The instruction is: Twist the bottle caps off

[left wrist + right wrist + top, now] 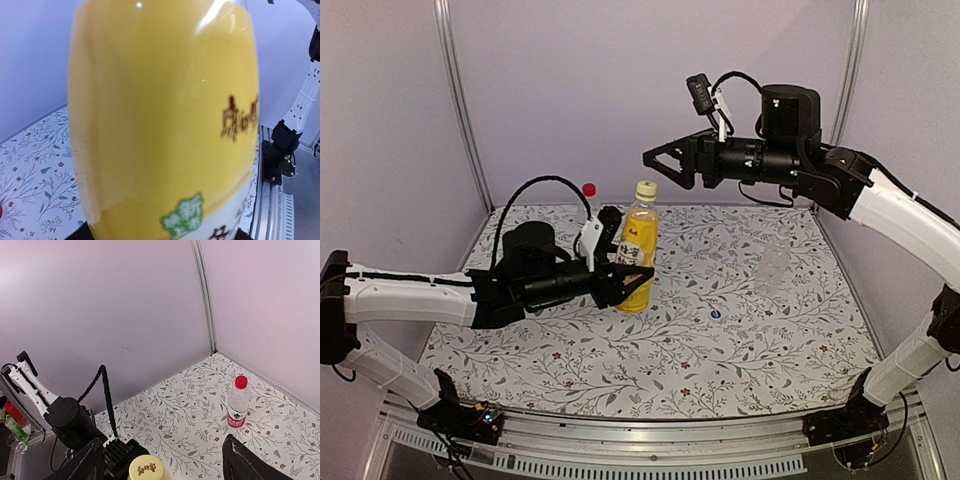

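Note:
The yellow-orange bottle is held upright in the air above mid-table with its yellow cap on. My left gripper is shut on its body, and the bottle fills the left wrist view. My right gripper hangs open just above and right of that cap, touching nothing. Its wrist view shows the cap low between the spread fingers. The clear bottle with a red-and-white label stands at the back left, its red cap on. A clear unlabelled bottle stands to the right. A blue cap lies loose on the mat.
The floral mat covers the table. Lilac walls close in the back and both sides, with metal posts in the corners. An aluminium rail runs along the near edge between the two arm bases.

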Controlling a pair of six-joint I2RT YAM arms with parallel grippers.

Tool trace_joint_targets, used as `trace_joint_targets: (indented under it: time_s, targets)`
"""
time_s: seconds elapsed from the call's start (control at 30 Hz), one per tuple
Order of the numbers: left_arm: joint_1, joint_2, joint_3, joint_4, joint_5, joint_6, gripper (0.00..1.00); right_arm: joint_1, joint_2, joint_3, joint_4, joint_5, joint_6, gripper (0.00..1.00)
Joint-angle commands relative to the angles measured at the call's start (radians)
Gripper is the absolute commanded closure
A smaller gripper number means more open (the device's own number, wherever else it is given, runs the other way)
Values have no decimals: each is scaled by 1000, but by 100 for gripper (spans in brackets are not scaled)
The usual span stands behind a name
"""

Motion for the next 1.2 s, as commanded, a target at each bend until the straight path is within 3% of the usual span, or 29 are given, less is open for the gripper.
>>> trace_joint_targets:
  time_s: [0.0,0.33,0.67,1.17]
  targets:
    - [-27,0,39,-22,-204,4,47,29,47,24,12,107,55,22]
    - [-56,12,61,-47,-308,28,46,63,98,53,-24,121,28,29]
    - [-69,17,65,-59,-339,43,47,65,109,57,-18,98,27,47]
    - [-75,16,68,-64,-358,55,47,65,123,61,-26,85,27,56]
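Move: The yellow bottle's cap sits about 3 cm to the left of the right hand, 1 cm back and some 5 cm below it. From the right hand, the red-capped bottle stands roughly 20 cm ahead and 18 cm left, and the clear bottle about 6 cm ahead and 25 cm right. The blue cap lies some 12 cm right and 2 cm back, on the table. From the left hand, already gripping the bottle, the cap is about 12 cm up, 1 cm ahead and 2 cm right. Still gripping the yellow bottle, the left hand carries it about 3 cm forward and a little left, turning some 15 degrees counter-clockwise. The right hand drops about 4 cm and goes some 3 cm left, mostly early on, bringing its fingers around the cap, and closes them from wide to about half open; a pinch can't be made out. ##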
